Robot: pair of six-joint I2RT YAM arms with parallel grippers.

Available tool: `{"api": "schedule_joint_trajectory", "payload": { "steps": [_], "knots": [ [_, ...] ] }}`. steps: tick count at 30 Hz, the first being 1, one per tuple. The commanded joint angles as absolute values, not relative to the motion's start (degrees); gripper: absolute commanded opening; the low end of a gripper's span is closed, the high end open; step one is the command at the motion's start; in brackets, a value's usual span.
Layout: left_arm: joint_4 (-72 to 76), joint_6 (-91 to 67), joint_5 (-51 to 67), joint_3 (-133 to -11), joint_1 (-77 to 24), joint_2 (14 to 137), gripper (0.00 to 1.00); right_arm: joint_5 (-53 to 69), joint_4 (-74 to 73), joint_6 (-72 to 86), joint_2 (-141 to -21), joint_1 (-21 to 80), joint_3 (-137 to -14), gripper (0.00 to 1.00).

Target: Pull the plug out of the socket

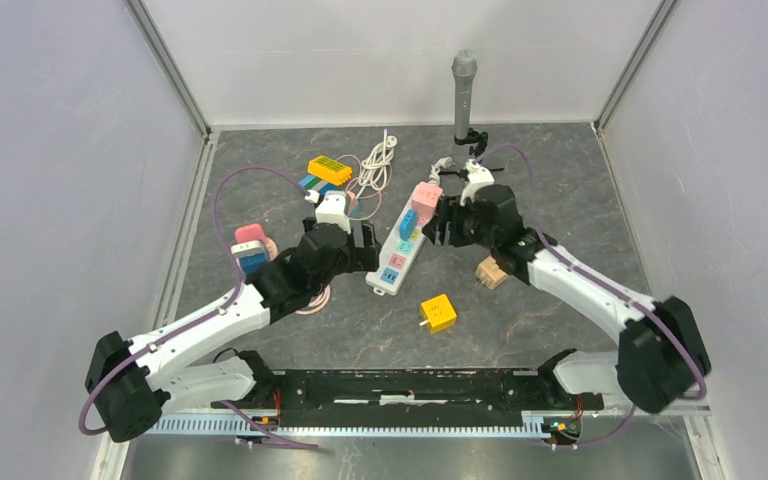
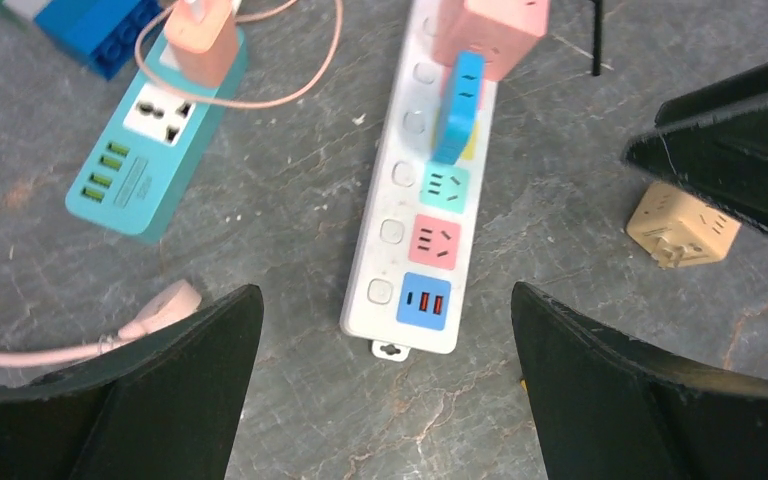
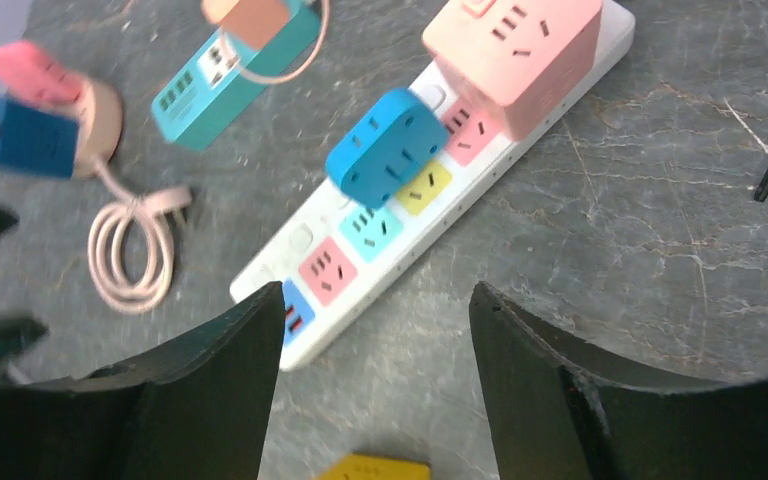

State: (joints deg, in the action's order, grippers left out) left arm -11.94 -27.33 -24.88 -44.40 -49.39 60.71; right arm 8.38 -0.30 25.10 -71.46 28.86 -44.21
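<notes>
A white power strip [image 1: 392, 262] [image 2: 388, 195] [image 3: 262, 275] with coloured sockets lies mid-table. A blue plug [image 1: 408, 224] [image 2: 457, 105] [image 3: 385, 145] sits in it, and a pink cube adapter [image 1: 426, 197] [image 2: 490, 30] [image 3: 515, 50] sits at the far end. My left gripper [image 1: 368, 243] [image 2: 385, 290] hovers open over the strip's near end, holding nothing. My right gripper [image 1: 438, 226] [image 3: 377, 290] is open just right of the strip, beside the blue plug, with nothing between its fingers.
A teal power strip [image 2: 150, 160] with an orange plug [image 2: 200, 35] lies left of the white one. A beige cube [image 1: 491, 272], a yellow cube [image 1: 438, 312], a coiled pink cable [image 3: 135, 255] and an upright microphone [image 1: 463, 95] surround it.
</notes>
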Motion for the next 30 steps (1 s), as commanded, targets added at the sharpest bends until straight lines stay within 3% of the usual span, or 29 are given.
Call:
{"api": "schedule_joint_trajectory", "payload": {
  "steps": [1,5,13,19,21,30],
  "knots": [
    [-15.82,-36.24,-22.72,-43.86,-45.81,59.93,1.0,-11.11,-10.16,33.98,-79.92,34.38,-54.89,0.72],
    [-18.06,-38.21,-21.89,-43.38,-43.28,59.66,1.0,-20.66,-13.15,38.69,-86.38,39.64,-62.02,0.8],
    [-18.37,-38.06,-20.71,-42.16,-42.01,58.52,1.0,-26.42,-28.4,45.77,-101.15,41.81,-79.97,0.77],
    [-18.36,-37.47,-20.04,-41.49,-41.75,57.71,1.0,-25.86,-26.18,46.75,-105.17,42.06,-81.34,0.73],
    [-18.28,-37.13,-20.19,-41.19,-41.66,57.29,1.0,-25.58,-27.41,47.23,-106.68,42.06,-82.53,0.7],
    [-15.04,-35.69,-17.66,-40.01,-41.33,57.88,1.0,-24.48,-25.34,50.07,-102.98,42.13,-74.23,0.34]
  ]
}}
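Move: The blue plug on the power strip lies about 6 cm ahead of my right hand, 6 cm to its left and 8 cm below. The pink cube plug sits some 5 cm beyond the blue one and 4 cm right of it; the beige cube is about 5 cm back and 9 cm right of my right hand, on the table. From my left hand the blue plug is roughly 10 cm ahead, 9 cm to the right and 11 cm down. My right hand reaches forward and left over the strip to the blue plug, then drops almost straight down around it, about 7 cm lower in all. I turn the wrist some 25 degrees clockwise and tip the fingers further down, closing them onto the plug's sides at the end. My open left hand shifts about 4 cm left and as much down, then nearly stops. ##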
